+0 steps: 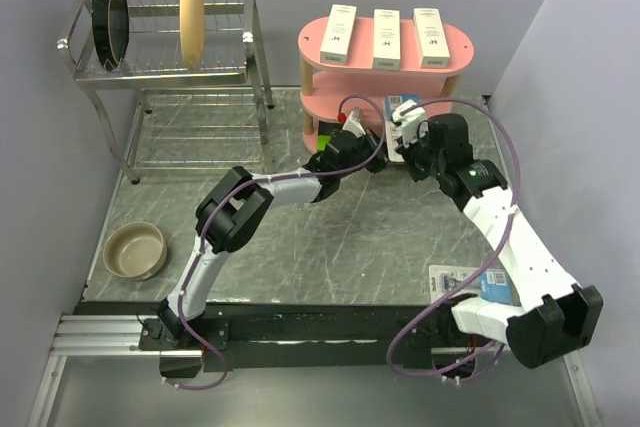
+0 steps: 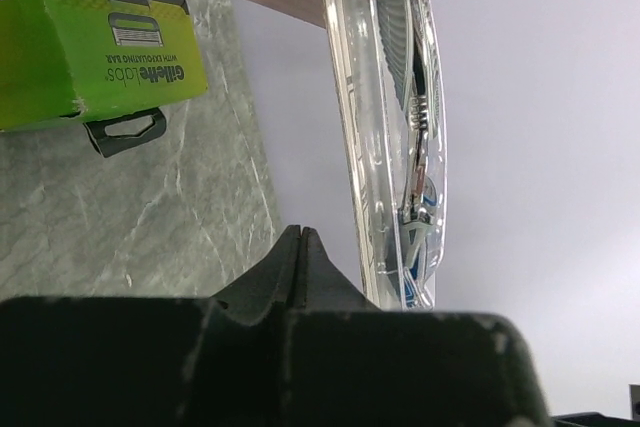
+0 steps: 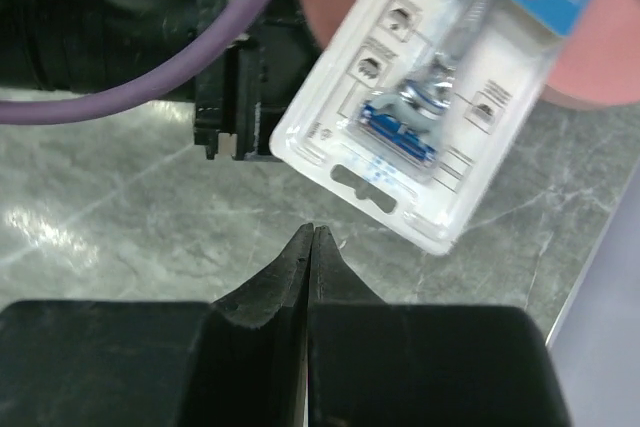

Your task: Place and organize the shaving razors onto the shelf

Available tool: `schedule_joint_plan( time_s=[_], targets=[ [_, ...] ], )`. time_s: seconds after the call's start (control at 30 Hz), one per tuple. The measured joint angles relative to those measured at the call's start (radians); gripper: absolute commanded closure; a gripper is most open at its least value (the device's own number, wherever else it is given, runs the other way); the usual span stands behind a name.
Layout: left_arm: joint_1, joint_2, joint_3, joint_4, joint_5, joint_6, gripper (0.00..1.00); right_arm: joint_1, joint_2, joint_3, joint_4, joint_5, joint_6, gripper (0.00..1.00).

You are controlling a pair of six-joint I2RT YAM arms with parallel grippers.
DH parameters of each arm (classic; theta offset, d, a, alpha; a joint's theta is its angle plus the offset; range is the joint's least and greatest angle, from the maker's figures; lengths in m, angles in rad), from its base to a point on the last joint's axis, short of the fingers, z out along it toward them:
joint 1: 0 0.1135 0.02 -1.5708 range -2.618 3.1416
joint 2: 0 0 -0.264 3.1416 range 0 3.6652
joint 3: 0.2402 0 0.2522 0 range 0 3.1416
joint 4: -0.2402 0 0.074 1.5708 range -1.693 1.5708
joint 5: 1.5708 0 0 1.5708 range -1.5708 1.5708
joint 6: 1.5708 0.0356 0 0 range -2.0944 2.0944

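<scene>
The pink shelf (image 1: 460, 47) carries three slim white boxes (image 1: 386, 39) side by side on its top board. A clear blister pack with a blue card (image 1: 400, 115) lies on a lower board and overhangs its front edge; it also shows in the right wrist view (image 3: 440, 87) and edge-on in the left wrist view (image 2: 400, 127). A black-and-lime-green box (image 2: 100, 57) sits at the shelf's foot. My left gripper (image 2: 300, 232) is shut and empty, just short of the blister pack. My right gripper (image 3: 313, 232) is shut and empty, just in front of that pack. A second blister pack (image 1: 470, 282) lies by the right arm's base.
A metal dish rack (image 1: 170, 67) with black pans and a tan plate stands at the back left. A tan bowl (image 1: 134, 250) sits at the front left. The two grippers (image 1: 378, 159) (image 1: 408, 145) are close together in front of the shelf. A wall runs along the right.
</scene>
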Motion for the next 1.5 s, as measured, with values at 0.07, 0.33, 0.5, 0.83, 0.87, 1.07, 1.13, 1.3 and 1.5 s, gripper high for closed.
schedule_joint_plan(
  time_s=[0.07, 0.33, 0.5, 0.83, 0.87, 1.07, 1.13, 1.3, 1.5],
  targets=[
    [0.000, 0.000, 0.001, -0.003, -0.001, 0.000, 0.99, 0.000, 0.031, 0.015, -0.021, -0.011, -0.023, 1.00],
    [0.001, 0.000, 0.004, -0.009, -0.002, 0.000, 0.99, 0.000, 0.134, 0.049, -0.092, -0.008, -0.090, 1.00],
    [0.002, 0.000, 0.005, -0.011, -0.002, 0.000, 0.99, 0.000, 0.163, 0.063, -0.109, 0.027, -0.122, 1.00],
    [0.002, 0.000, 0.006, -0.014, -0.002, 0.000, 0.99, -0.016, 0.240, 0.066, -0.104, 0.101, -0.160, 1.00],
    [0.003, 0.000, 0.007, -0.015, -0.002, 0.000, 0.99, -0.016, 0.245, 0.066, -0.103, 0.106, -0.165, 1.00],
    [0.016, 0.000, 0.011, -0.022, 0.000, -0.003, 0.99, -0.017, 0.261, 0.092, -0.073, 0.132, -0.185, 1.00],
    [0.019, 0.000, 0.011, -0.022, 0.000, -0.003, 0.99, -0.017, 0.273, 0.113, -0.053, 0.140, -0.190, 1.00],
    [0.022, -0.001, 0.011, -0.022, 0.000, -0.003, 0.99, -0.017, 0.300, 0.148, -0.019, 0.148, -0.198, 1.00],
    [0.030, -0.023, -0.011, -0.030, 0.000, -0.009, 0.99, -0.017, 0.340, 0.183, 0.009, 0.148, -0.198, 1.00]
  ],
)
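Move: Jutting some 10 cm over the middle shelf's front edge, the blister-packed razor has its middle about 13 cm ahead of the shut right fingers, 2 cm left and 4 cm below. The middle shelf's centre lies roughly 24 cm ahead, 8 cm left and 5 cm below, and the green razor box below the pack some 20 cm ahead, 1 cm left and 18 cm down. From the left hand the pack's middle is about 8 cm ahead, 5 cm right and 1 cm up. Dipping about 7 cm while edging forward and a little right, the right hand brings its shut fingertips down to the near edge of the razor pack, rolling its left side down some 15 degrees. It then rises about 3 cm and drives forward another 5 cm, pushing the pack's near edge towards the shelf. The left hand stays shut just under the pack's left front corner, then eases 1 to 2 cm forward and left. ##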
